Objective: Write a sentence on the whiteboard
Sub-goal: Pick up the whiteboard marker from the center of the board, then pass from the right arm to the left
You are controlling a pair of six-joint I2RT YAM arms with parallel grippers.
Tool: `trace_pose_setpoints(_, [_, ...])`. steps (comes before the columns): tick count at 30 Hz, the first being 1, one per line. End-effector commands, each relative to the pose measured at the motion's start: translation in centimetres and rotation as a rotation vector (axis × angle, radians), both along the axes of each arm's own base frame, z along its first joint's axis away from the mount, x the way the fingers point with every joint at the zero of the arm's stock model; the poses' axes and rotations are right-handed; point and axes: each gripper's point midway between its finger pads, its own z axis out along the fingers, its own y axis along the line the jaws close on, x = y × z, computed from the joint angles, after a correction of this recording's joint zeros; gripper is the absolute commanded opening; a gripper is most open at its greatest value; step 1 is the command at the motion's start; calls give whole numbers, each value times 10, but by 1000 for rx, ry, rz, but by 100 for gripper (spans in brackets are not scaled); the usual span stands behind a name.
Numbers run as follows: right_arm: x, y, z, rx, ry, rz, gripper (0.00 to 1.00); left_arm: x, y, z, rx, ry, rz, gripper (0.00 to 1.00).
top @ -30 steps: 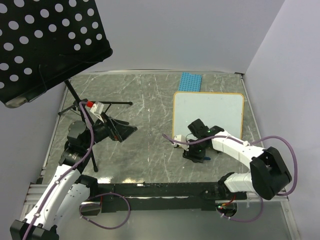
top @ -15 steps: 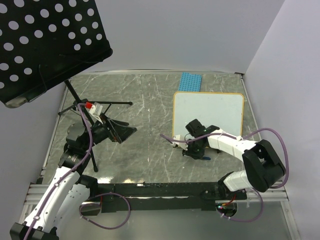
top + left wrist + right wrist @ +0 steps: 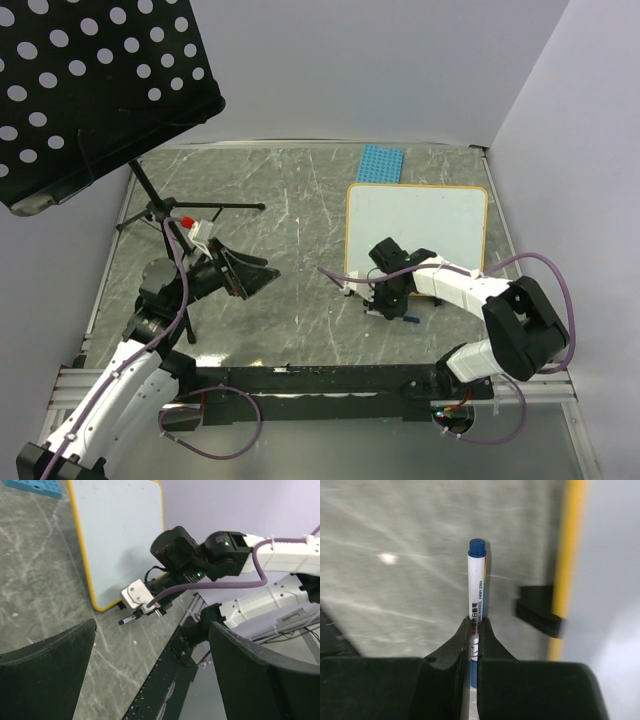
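Note:
The whiteboard (image 3: pixel 420 225) lies flat at the right of the table, white with a yellow rim (image 3: pixel 567 555). No sentence is in view; the board's face is bare. A white marker with a blue cap (image 3: pixel 477 590) is held in my right gripper just off the board's near left corner. My right gripper (image 3: pixel 475 630) is shut on the marker's barrel, low over the table (image 3: pixel 392 303). The marker (image 3: pixel 129 619) also shows in the left wrist view, under the right gripper. My left gripper (image 3: pixel 245 275) hovers open over the table's left half, holding nothing.
A black perforated music stand (image 3: pixel 90 80) overhangs the far left, its tripod legs (image 3: pixel 150 210) on the table. A blue studded plate (image 3: pixel 381 163) lies beyond the board. A black clip foot (image 3: pixel 540 612) sits on the board's rim. A black rail (image 3: pixel 320 378) runs along the near edge.
My right gripper has closed onto the marker and shifted slightly left. My left arm has moved a little nearer and to the right, still open.

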Motion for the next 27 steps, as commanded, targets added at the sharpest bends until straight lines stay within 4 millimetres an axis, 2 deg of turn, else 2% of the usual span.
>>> trace_pose_setpoints(1, [-26,19,24,117,109,48,0,-12,-12,13,-59,-44,-61,99])
trace_pose_setpoints(3, [-22,26,39,161,94,55,0,-12,-17,10,-54,-33,-68,98])
trace_pose_setpoints(4, [-27,29,46,187,121,57,0,-15,-21,11,-56,-33,-80,98])
trace_pose_setpoints(6, [-20,39,67,258,107,52,0,-15,-26,9,-59,-28,-90,97])
trace_pose_setpoints(7, [-22,40,76,282,131,39,0,-17,-30,7,-61,-24,-102,97])
trace_pose_setpoints(8, [-14,50,97,377,131,21,0,-18,-33,6,-63,-26,-110,96])
trace_pose_setpoints(10, [-8,58,122,471,140,-6,0,-20,-44,3,-68,-14,-131,95])
trace_pose_setpoints(11, [2,64,146,562,132,-29,0,-18,-47,2,-69,-10,-121,95])
trace_pose_setpoints(13, [15,71,175,657,117,-71,0,-21,-63,2,-61,-7,-152,95])
trace_pose_setpoints(14, [24,75,190,736,105,-85,0,-16,-68,9,-65,-17,-128,95])
trace_pose_setpoints(15, [29,77,201,772,123,-150,0,-22,-79,9,-50,-27,-154,94])
trace_pose_setpoints(16, [36,79,209,813,114,-176,0,-18,-89,1,-24,-5,-152,94])
trace_pose_setpoints(17, [45,82,223,869,76,-174,0,-9,-94,10,-30,-18,-110,94])
trace_pose_setpoints(18, [52,81,232,909,105,-262,0,-10,-103,11,-22,-22,-117,93])
trace_pose_setpoints(19, [57,81,234,932,112,-306,0,-3,-111,1,8,5,-100,92])
trace_pose_setpoints(20, [60,81,240,957,111,-335,0,2,-118,9,1,0,-88,91])
trace_pose_setpoints(21, [69,81,250,993,110,-394,0,7,-124,9,6,8,-68,88])
trace_pose_setpoints(22, [72,81,247,1001,129,-441,0,14,-133,-3,31,38,-59,87])
trace_pose_setpoints(23, [73,81,251,1017,131,-471,0,19,-141,7,12,30,-53,86])
trace_pose_setpoints(24, [75,83,258,1049,160,-512,0,20,-148,6,12,34,-62,81])
trace_pose_setpoints(25, [76,83,255,1055,179,-549,0,25,-157,-6,34,58,-63,79])
trace_pose_setpoints(26, [76,84,258,1066,218,-614,0,28,-165,4,14,47,-70,75])
trace_pose_setpoints(27, [78,84,260,1082,212,-619,0,27,-173,3,19,49,-88,73])
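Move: The right fingers are already shut on the marker at table level, near its middle. From that hand, the open left gripper is about 29 cm left, 2 cm back and 25 cm up. The whiteboard's middle is roughly 19 cm ahead and 7 cm right, with its near-edge left clip 4 cm ahead, 2 cm left, and its right clip 4 cm ahead, 12 cm right. From the left hand, the marker is about 30 cm right, 2 cm ahead and 25 cm below. Keeping its pinch on the marker, the right hand draws back a couple of centimetres, then sweeps up some 23 cm, ending 7 cm farther forward and 7 cm farther left over the whiteboard's left part, its wrist rolling by over 50 degrees so the fingers swing from pointing down to pointing left. The left hand comes about 15 cm right to meet it, first easing back and sinking slightly, then curving forward as its fingers begin to close, still short of the marker. ##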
